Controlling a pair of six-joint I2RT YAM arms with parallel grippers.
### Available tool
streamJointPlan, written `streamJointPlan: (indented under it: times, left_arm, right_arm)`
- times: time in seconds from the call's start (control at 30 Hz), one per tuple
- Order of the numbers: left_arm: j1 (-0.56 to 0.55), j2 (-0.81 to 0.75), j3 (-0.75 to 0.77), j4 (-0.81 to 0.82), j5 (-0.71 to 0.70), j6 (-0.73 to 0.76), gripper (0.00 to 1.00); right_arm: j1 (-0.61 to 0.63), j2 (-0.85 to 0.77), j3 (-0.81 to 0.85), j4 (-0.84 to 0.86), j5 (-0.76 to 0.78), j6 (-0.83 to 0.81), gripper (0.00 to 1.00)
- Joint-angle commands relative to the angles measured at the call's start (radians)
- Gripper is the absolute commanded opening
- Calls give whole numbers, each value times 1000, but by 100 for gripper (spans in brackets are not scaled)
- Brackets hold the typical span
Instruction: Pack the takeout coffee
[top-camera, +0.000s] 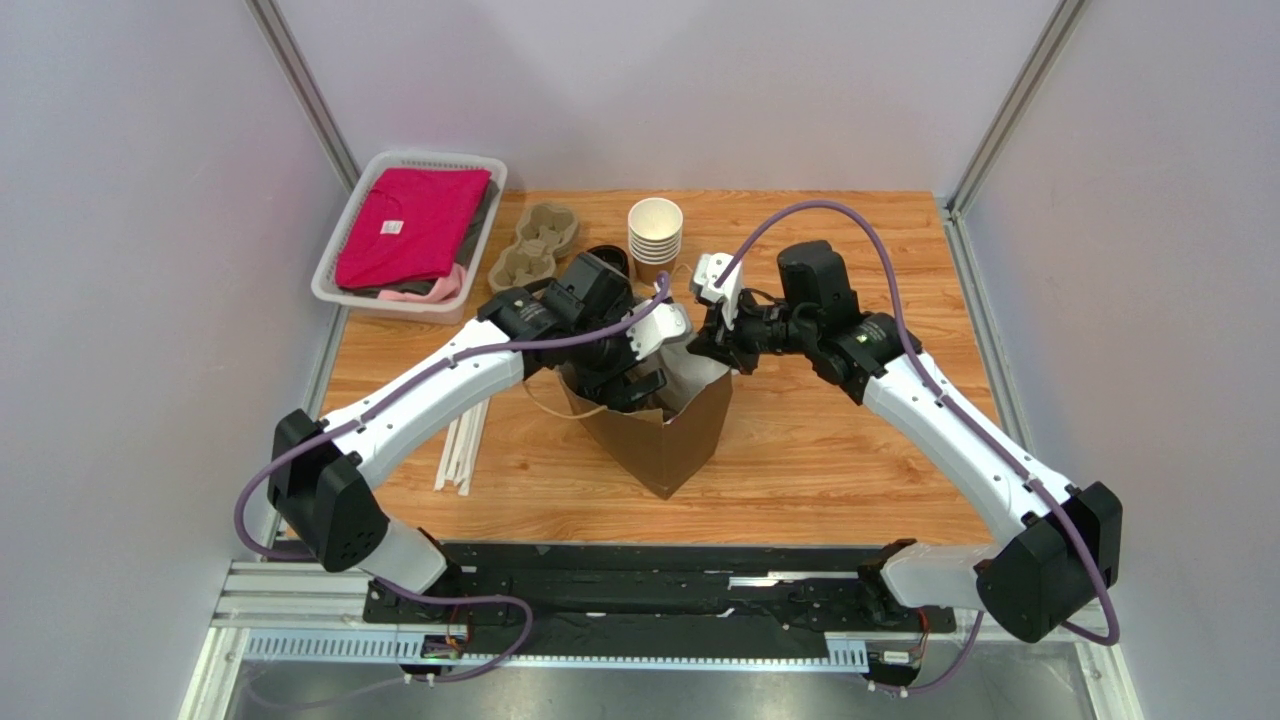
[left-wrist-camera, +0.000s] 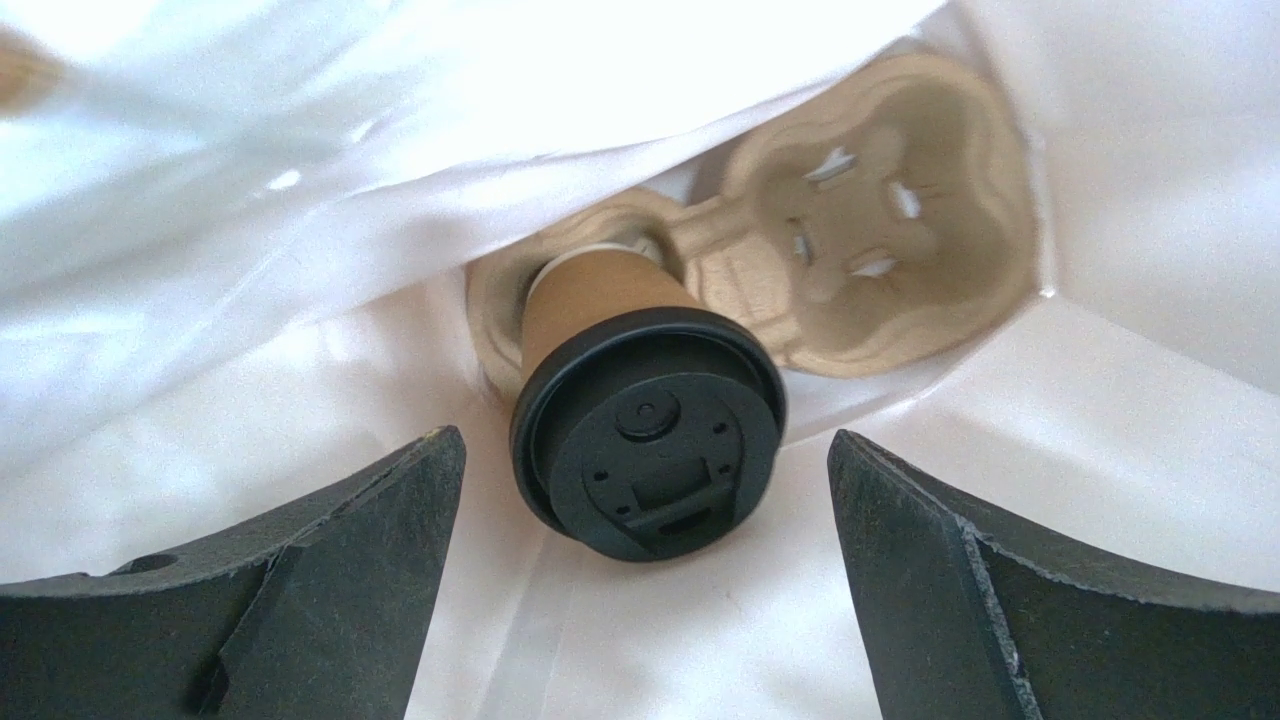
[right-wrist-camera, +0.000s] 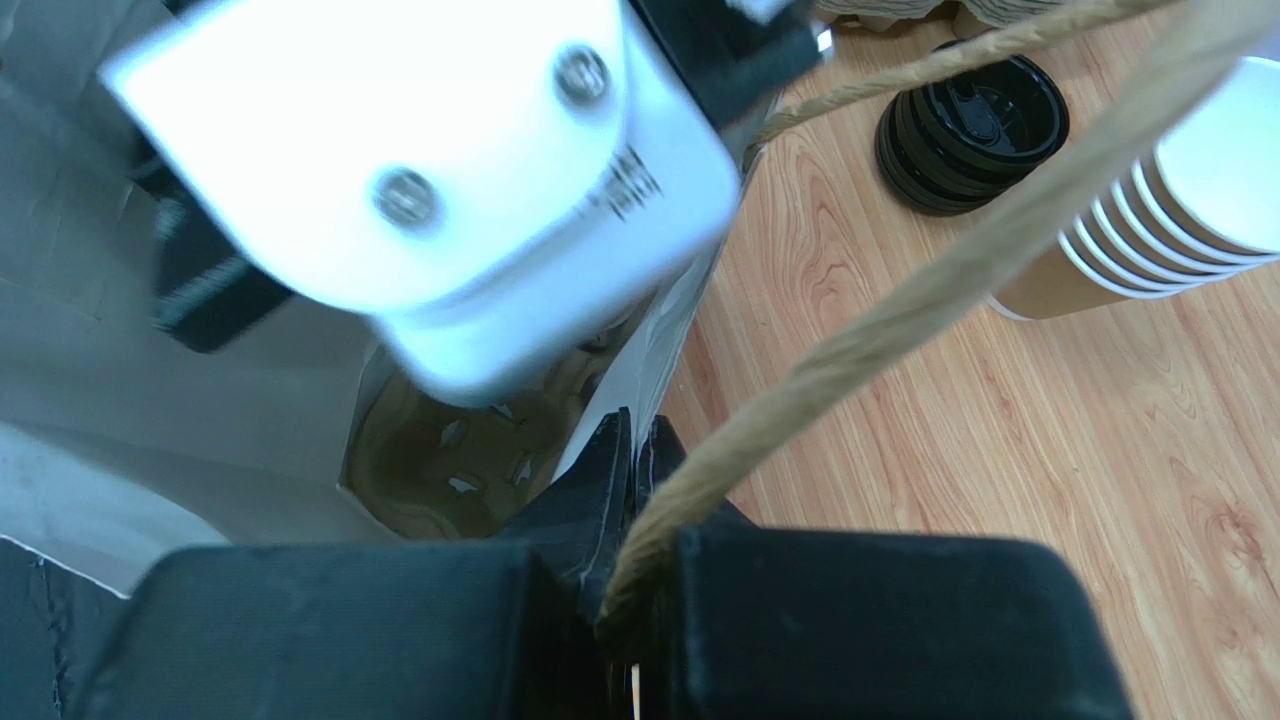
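The takeout coffee (left-wrist-camera: 646, 428), a brown paper cup with a black lid, sits in one socket of a pulp cup carrier (left-wrist-camera: 872, 240) at the bottom of the brown paper bag (top-camera: 661, 435). My left gripper (left-wrist-camera: 643, 438) reaches down into the bag and is open, one finger on each side of the lid without touching it. From the top view the cup is hidden by the left gripper (top-camera: 631, 372). My right gripper (right-wrist-camera: 634, 435) is shut on the bag's right rim (right-wrist-camera: 684, 323), beside the twisted paper handle (right-wrist-camera: 902, 300).
A stack of lidless cups (top-camera: 655, 233) and a pile of black lids (right-wrist-camera: 974, 132) stand behind the bag. A second pulp carrier (top-camera: 534, 248) and a white basket with pink cloth (top-camera: 409, 225) are at the back left. White sticks (top-camera: 463, 443) lie left of the bag.
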Motion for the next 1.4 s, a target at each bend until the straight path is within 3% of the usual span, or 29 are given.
streamJointPlan:
  times: [0.0, 0.37, 0.63, 1.17, 1.37]
  left_arm:
    - [5, -93, 70, -69, 111, 52, 99]
    - [26, -174, 98, -34, 165, 13, 99]
    - [48, -238, 101, 127, 202, -104, 99]
    - [140, -151, 281, 121, 205, -302, 99]
    - [250, -65, 370, 51, 188, -435, 99]
  right_arm:
    - [8, -5, 17, 37, 7, -21, 0]
    - [8, -38, 3, 49, -21, -51, 0]
    - [8, -63, -3, 37, -64, -105, 0]
    - [6, -46, 24, -16, -6, -81, 0]
    - [8, -44, 35, -41, 23, -56, 0]
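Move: The left hand is open inside the paper bag, with the lidded coffee cup just below it: the cup's middle is about 1 cm ahead, 2 cm to the right and some 11 cm down. Low on the table, the lid stack stands roughly 25 cm ahead and 1 cm left, the paper cup stack 27 cm ahead and 8 cm right, and the spare carrier 28 cm ahead and 13 cm left. From the right hand the coffee cup is about 13 cm left, 3 cm back and 17 cm down. Staying wide open, the left hand rises about 18 cm out of the paper bag, away from the coffee cup, first easing some 2 cm back and then swinging about 6 cm forward over the bag's far-left side, while its fingers tilt up some 30 degrees from steeply down towards pointing right. The right hand keeps its shut pinch on the far-right rim of the bag, shifting only about a centimetre upward. ##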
